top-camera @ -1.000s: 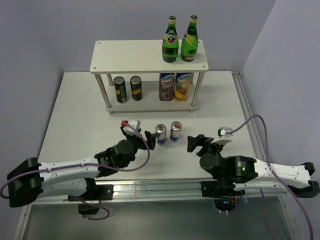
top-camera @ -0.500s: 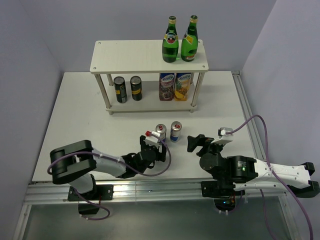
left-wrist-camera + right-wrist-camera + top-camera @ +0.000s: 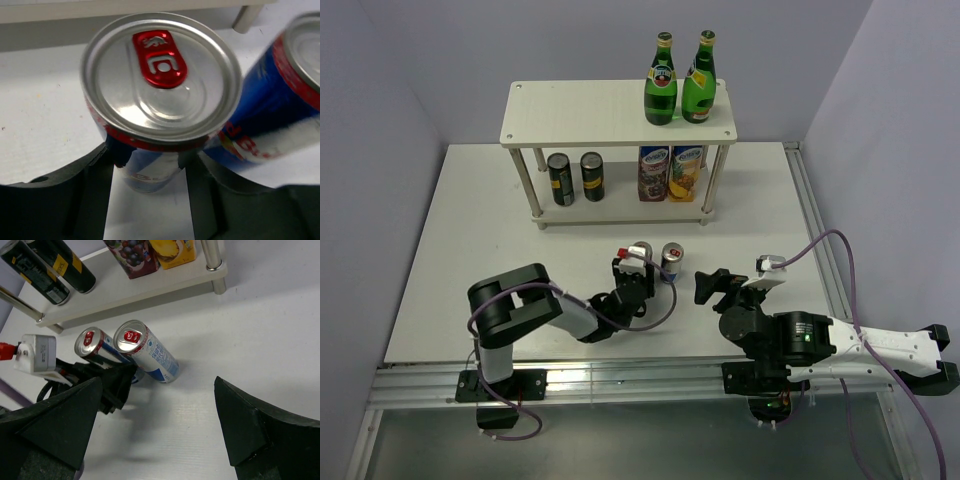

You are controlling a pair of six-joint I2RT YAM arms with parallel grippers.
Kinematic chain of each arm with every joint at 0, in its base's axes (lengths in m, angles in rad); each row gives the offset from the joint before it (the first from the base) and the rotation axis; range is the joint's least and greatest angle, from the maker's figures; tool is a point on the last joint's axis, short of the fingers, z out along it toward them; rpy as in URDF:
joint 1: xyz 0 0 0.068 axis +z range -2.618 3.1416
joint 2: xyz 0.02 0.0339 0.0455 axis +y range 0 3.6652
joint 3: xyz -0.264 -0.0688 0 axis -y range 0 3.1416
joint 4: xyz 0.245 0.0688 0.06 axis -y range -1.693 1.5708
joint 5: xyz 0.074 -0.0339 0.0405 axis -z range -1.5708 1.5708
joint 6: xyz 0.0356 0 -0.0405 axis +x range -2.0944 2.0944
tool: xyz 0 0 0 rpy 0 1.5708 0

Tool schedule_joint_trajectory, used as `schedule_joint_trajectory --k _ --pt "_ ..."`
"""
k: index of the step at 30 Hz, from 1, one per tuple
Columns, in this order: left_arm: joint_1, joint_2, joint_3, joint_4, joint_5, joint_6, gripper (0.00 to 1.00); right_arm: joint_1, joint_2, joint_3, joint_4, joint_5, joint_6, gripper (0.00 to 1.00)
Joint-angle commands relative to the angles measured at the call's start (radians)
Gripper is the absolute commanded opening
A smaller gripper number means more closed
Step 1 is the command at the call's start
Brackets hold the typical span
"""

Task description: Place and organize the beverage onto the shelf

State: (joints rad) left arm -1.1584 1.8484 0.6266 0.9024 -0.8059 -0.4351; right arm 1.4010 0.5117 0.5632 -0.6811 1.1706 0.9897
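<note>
Two blue-and-silver cans stand side by side on the table. My left gripper (image 3: 634, 272) is shut on the left can (image 3: 641, 251), its fingers (image 3: 107, 161) pressing both sides below the red-ringed lid (image 3: 161, 75). The other can (image 3: 671, 259) stands touching or nearly touching it on the right (image 3: 280, 105). The shelf (image 3: 590, 115) carries two green bottles (image 3: 661, 85) on its top board and two dark cans (image 3: 560, 178) on the lower board. My right gripper (image 3: 710, 285) is open and empty to the right of the cans; it sees both cans (image 3: 145, 354).
Two juice cartons (image 3: 669, 172) stand on the lower board to the right of the dark cans. Silver metal legs (image 3: 710, 180) frame the shelf's front. The left half of the top board is bare. The table's raised edge (image 3: 815, 220) runs along the right side.
My left arm swung right and forward to the left can, and its jaws closed on the can. The right arm has not moved.
</note>
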Motion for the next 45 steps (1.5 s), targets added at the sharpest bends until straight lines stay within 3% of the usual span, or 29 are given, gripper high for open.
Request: schedule_joint_trajectory --k 1,3,4,7,12,16,23,33,38,45 --pt "0.04 0.032 0.065 0.072 -0.029 0.041 0.49 0.006 -0.001 0.003 0.008 0.04 0.009 1.0" --pt "0.066 0.037 0.079 0.063 -0.009 0.056 0.36 0.006 -0.004 0.001 0.005 0.04 0.01 1.0" --pt "0.074 0.029 0.084 0.05 -0.015 0.068 0.22 0.007 -0.006 0.001 0.005 0.041 0.012 1.0" --pt "0.083 -0.044 0.071 0.008 -0.05 0.09 0.0 0.006 -0.015 0.0 0.005 0.041 0.012 1.0" --pt "0.091 -0.262 0.113 -0.187 -0.136 0.14 0.0 0.007 -0.021 -0.005 0.011 0.043 0.009 1.0" --pt "0.121 -0.453 0.188 -0.35 -0.105 0.208 0.0 0.007 -0.027 -0.005 0.011 0.044 0.009 1.0" --pt "0.311 -0.575 0.419 -0.548 0.007 0.321 0.0 0.007 -0.053 -0.014 0.02 0.041 0.0 1.0" --pt "0.612 -0.367 0.996 -0.823 0.211 0.325 0.0 0.007 -0.073 -0.02 0.02 0.044 0.001 1.0" --pt "0.687 -0.223 1.172 -0.893 0.231 0.346 0.0 0.006 -0.094 -0.031 0.035 0.035 -0.017 1.0" --pt "0.756 -0.097 1.292 -0.987 0.232 0.328 0.0 0.007 -0.087 -0.028 0.04 0.032 -0.022 1.0"
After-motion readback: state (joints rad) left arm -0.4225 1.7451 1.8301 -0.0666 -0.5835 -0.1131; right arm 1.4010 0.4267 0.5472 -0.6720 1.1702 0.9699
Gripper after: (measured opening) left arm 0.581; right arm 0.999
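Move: The left fingers already hold the left-hand Red Bull can. Its spot, the clear left end of the shelf's top, lies about 27 cm ahead, 20 cm left and some 30 cm above that hand. The other Red Bull can stands about 8 cm right, level with it. On the lower board the nearer dark can is about 25 cm ahead and 14 left, the outer dark can 25 ahead and 23 left, both slightly higher. From the right hand the spot is roughly 37 cm ahead, 34 left and 15 up. First forward and then left by about 3 cm each, close to table height, then steeply up, the left hand carries the pinched can away from its neighbour. It swings on forward and left to over the top board's left end, peaking about 40 cm above its start and sinking 4 cm as it still goes forward. The wrist turns nearly 30 degrees counter-clockwise; the fingers keep their hold. ##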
